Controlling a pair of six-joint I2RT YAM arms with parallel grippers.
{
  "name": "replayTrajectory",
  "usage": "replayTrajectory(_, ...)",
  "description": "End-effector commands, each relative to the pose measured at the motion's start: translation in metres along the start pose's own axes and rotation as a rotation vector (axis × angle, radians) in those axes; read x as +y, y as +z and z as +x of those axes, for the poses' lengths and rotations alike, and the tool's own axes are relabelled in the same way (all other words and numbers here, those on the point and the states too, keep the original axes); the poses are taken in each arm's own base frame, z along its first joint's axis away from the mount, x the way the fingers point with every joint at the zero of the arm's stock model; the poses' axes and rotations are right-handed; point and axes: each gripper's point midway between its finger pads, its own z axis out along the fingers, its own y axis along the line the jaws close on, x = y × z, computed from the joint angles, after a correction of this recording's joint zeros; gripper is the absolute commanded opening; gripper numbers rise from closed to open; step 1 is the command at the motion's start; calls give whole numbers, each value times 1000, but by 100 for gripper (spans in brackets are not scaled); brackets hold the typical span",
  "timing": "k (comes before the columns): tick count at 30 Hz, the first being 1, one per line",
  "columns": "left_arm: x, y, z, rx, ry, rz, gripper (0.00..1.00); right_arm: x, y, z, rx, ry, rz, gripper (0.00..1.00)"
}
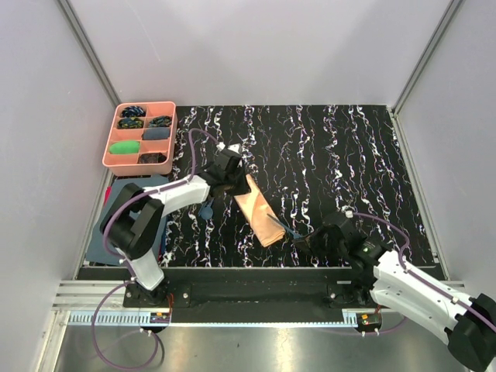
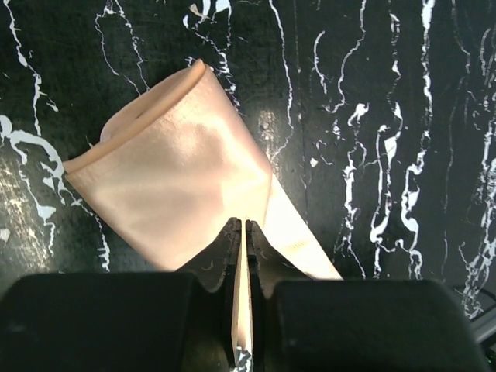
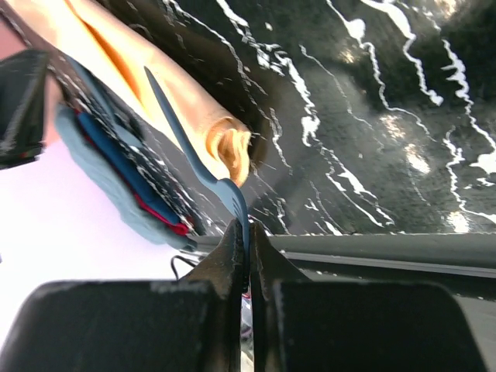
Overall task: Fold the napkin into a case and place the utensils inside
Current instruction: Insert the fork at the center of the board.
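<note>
The peach-orange napkin (image 1: 260, 211) lies folded as a narrow case (image 2: 178, 167) slanting across the middle of the marbled table. My left gripper (image 1: 235, 178) is at its far end, jaws shut on a thin layer of the fabric (image 2: 245, 226). My right gripper (image 1: 308, 238) sits just off the case's near end, shut on the slotted head of a dark blue fork (image 3: 232, 198). The fork's handle reaches over the case. A second dark blue utensil (image 1: 206, 209) lies on the table beside the left arm.
A pink compartment tray (image 1: 113, 159) with small coloured bundles stands at the far left. A dark blue-grey cloth (image 1: 108, 236) lies under the left arm's base. The table's front rail (image 3: 387, 248) runs right under the right gripper.
</note>
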Motion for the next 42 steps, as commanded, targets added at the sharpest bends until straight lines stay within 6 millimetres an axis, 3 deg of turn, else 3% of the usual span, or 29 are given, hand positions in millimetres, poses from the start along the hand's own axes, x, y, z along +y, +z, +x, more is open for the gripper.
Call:
replayTrajectory(1, -10, 5, -25, -62, 21, 30, 8, 32, -10, -11, -69, 2, -83, 0)
replayTrajectory(8, -8, 2, -35, -85, 7, 12, 7, 44, 1, -2, -25, -29, -91, 0)
replayTrajectory(17, 15, 13, -29, -35, -86, -37, 7, 65, 18, -1, -20, -26, -134, 0)
replayTrajectory(24, 29, 24, -15, 7, -98, -85, 6, 69, 29, 0, -10, -23, -147, 0)
replayTrajectory(35, 29, 21, -7, 19, -111, -70, 6, 80, 52, 2, -13, -23, -169, 0)
replayTrajectory(42, 25, 16, -13, 1, -107, -57, 5, 75, 49, -8, -70, -24, -178, 0)
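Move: The right hand holds the fork by its head, handle pointing forward-left; the folded napkin's middle, where the handle is being taken, lies about 9 cm ahead, 10 cm to the left and 5 cm below. The napkin's near end is only some 2 cm ahead and 6 cm left. From the left hand, above the napkin's far part, the same middle is about 7 cm back, 4 cm right and 5 cm below; the spoon lies 11 cm left and 7 cm back. Forward and to the left, almost level, the right hand carries the fork about 7 cm, keeping its grip and running the handle along the napkin towards its far end. The left hand, fingers still nearly shut, first eases forward-left, then sinks, ending about 4 cm lower, tips down on the napkin near its far open end, and stays there. ##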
